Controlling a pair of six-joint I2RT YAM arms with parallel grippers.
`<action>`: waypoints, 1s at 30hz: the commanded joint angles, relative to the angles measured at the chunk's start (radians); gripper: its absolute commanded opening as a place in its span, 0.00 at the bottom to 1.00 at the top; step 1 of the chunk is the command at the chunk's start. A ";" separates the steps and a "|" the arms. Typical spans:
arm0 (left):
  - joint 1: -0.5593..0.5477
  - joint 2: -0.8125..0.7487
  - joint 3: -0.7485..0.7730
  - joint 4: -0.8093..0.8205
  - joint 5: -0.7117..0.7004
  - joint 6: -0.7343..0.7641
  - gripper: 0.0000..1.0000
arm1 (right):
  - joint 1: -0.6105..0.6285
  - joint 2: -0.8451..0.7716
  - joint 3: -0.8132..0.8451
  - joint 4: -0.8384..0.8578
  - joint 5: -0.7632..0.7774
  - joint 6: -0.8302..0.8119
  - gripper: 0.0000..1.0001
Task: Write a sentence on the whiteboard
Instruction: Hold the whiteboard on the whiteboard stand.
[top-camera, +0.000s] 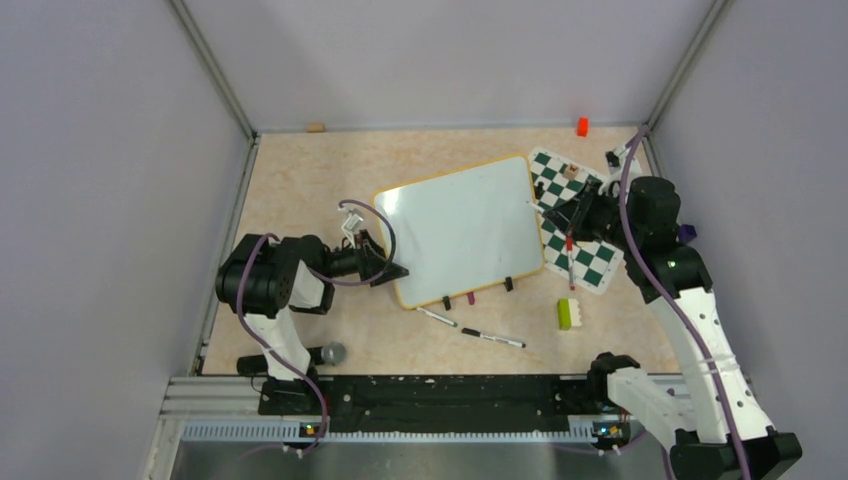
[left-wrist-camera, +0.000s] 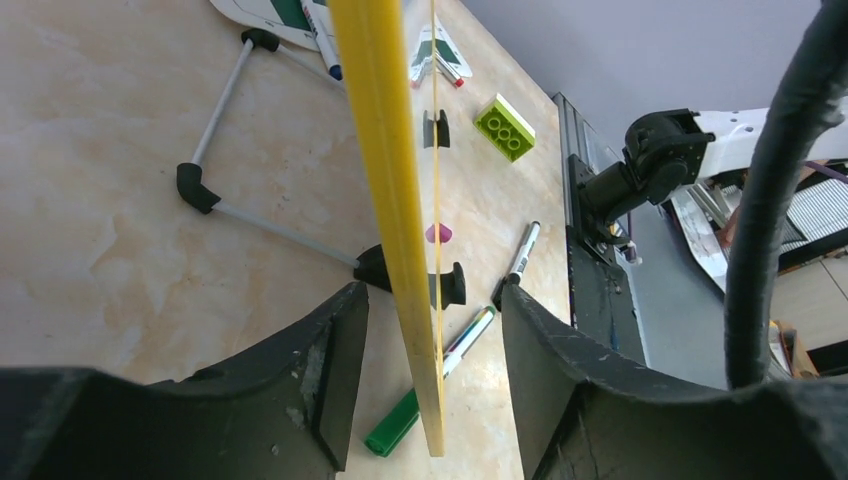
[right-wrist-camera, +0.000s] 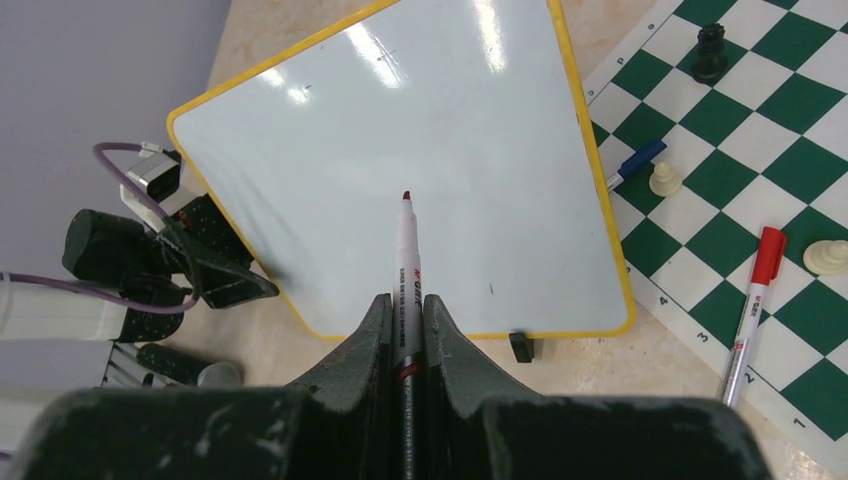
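The whiteboard (top-camera: 460, 228) with its orange-yellow frame stands tilted on black clip feet in the middle of the table. Its glossy face (right-wrist-camera: 400, 130) is bare; no sentence is in view on it. My left gripper (top-camera: 395, 270) straddles the board's near-left edge. In the left wrist view the yellow frame (left-wrist-camera: 385, 150) runs between the two fingers of this gripper (left-wrist-camera: 432, 330), with a gap on each side. My right gripper (right-wrist-camera: 405, 300) is shut on an uncapped white marker (right-wrist-camera: 407, 250). Its red tip points over the board's right edge.
A green-and-white chess mat (top-camera: 585, 215) with a few pieces lies right of the board, a red-capped marker (right-wrist-camera: 752, 300) on it. A green brick (top-camera: 568, 313) and two loose markers (top-camera: 492, 338) lie in front. The green-capped one (left-wrist-camera: 430, 385) lies by the board's front-left corner.
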 joint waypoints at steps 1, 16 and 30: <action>0.004 0.016 0.001 0.101 -0.017 0.030 0.53 | 0.017 -0.014 0.015 0.048 0.005 -0.012 0.00; 0.003 0.034 0.006 0.101 -0.011 0.073 0.00 | 0.503 0.281 0.213 0.112 0.379 -0.008 0.00; -0.003 0.044 0.022 0.100 0.001 0.022 0.00 | 0.832 0.707 0.586 0.065 0.780 -0.060 0.00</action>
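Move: The whiteboard's left frame edge stands between the left hand's open fingers; the board's middle is about 8 cm ahead of that hand, 11 cm to its right and slightly higher. The green marker lies about 4 cm back and 6 cm right, 9 cm below; the magenta cap is some 14 cm right, 1 cm back. From the right hand the whiteboard's middle is about 6 cm ahead, 14 cm left and 16 cm below; the chessboard's middle is roughly 15 cm ahead, 11 cm right. The whiteboard's left frame edge is pinched as the left hand, almost in place, shuts its part-open fingers on it and holds. Meanwhile the right hand, still gripping its marker, sweeps about 22 cm left at near-constant height over the whiteboard to its upper left part, turning roughly 15 degrees counter-clockwise with its left side dipping. ##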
